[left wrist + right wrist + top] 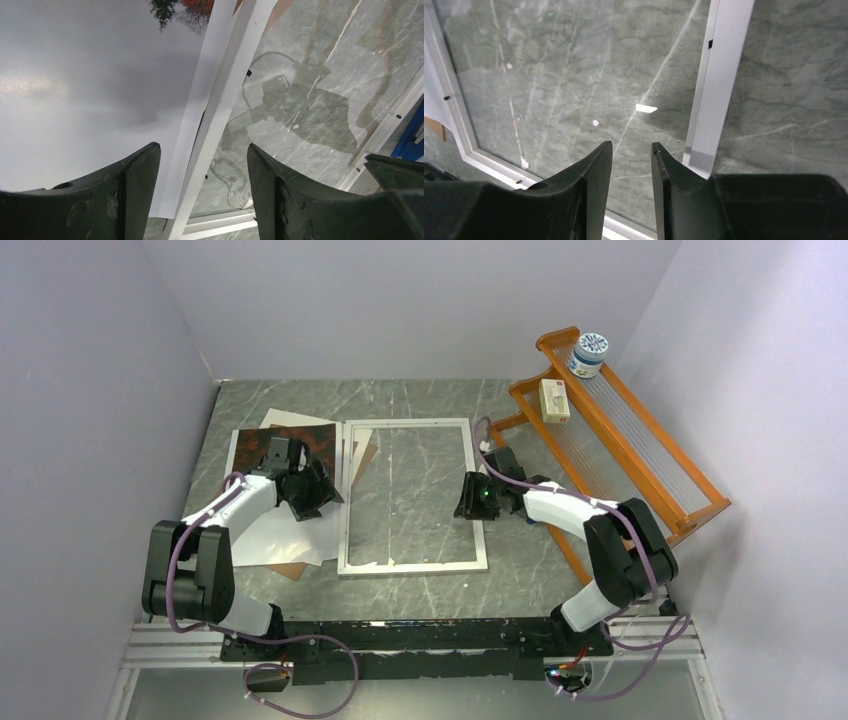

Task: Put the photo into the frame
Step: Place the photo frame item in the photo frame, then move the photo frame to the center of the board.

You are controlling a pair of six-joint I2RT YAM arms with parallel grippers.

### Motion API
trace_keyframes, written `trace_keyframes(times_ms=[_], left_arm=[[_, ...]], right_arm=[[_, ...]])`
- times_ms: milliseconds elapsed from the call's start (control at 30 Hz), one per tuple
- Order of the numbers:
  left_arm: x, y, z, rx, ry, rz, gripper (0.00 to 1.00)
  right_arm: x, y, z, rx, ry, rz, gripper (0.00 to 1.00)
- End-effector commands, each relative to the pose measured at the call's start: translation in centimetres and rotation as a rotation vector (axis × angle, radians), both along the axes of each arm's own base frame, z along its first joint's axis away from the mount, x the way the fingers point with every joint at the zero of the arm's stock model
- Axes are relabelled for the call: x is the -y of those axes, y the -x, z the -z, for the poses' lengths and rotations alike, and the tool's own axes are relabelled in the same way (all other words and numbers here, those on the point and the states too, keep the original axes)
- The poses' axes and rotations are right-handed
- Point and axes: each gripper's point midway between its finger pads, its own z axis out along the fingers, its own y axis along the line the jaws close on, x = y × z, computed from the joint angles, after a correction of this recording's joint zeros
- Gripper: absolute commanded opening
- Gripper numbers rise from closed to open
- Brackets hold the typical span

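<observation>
The frame (410, 565), a thin silvery-white rim around glass, lies flat mid-table. The photo (305, 435) lies left of it, its dark red-orange foliage showing at the far end. In the left wrist view the photo's misty grey (75, 75) and white border run beside the frame's left rim (235, 75). My left gripper (315, 490) (202, 147) hangs open above that border and rim, which pass between its fingers. My right gripper (470, 498) (631, 145) hovers over the glass just inside the frame's right rim (719, 75), its jaws narrowly apart with nothing between them.
White sheets (270, 535) and a brown backing board (290, 570) lie under and around the photo. An orange wooden rack (640, 450) stands at the right, holding a white jar (588, 353) and a small box (554, 400). Walls enclose three sides.
</observation>
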Motion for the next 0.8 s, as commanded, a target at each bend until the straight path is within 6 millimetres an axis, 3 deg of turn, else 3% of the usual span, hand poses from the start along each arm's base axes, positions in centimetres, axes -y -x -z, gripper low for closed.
trace_keyframes(times_ms=[0,133,333,633,767], left_arm=[[0.3,-0.8,-1.1,0.046,0.011,0.022,0.70],[0.2,-0.7,-1.6,0.054,0.011,0.021,0.71],[0.5,-1.3,-3.2,0.094,0.030,0.017,0.73],[0.2,-1.3,-5.0,0.116,0.010,0.034,0.73],[0.5,-1.6,-4.9,0.137,0.030,0.022,0.73]], right_arm=[[-0.3,-2.6,-5.6,0.185,-0.025,0.017,0.39],[-0.1,-3.5,-8.6,0.271,-0.045,0.039,0.43],[-1.3,-5.9,-10.7,0.302,-0.075,0.061,0.47],[-2.0,-12.7,-11.4,0.375,0.017,0.146,0.56],[-1.7,-16.0,-9.7,0.386,0.126,0.171,0.62]])
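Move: From the right gripper, low over the frame's clear panel, the frame's far right corner lies about 25 cm ahead and 1 cm to the right, the near right corner some 12 cm back and 4 cm right, the blue tool roughly 5 cm ahead and 12 cm right, all about 2 cm lower. From the left gripper, the photo's middle is about 5 cm ahead, 9 cm left, that far right corner 24 cm ahead, 28 cm right, both 4 cm below. Lift the right gripper about 9 cm off the clear panel, then carry it forward, some 12 cm in all and slightly left, along the inside of the frame's right bar towards the far right corner. Tilt its fingers outward and keep opening them as it goes. Late on, raise the open left gripper a few centimetres beside the frame's left bar. ##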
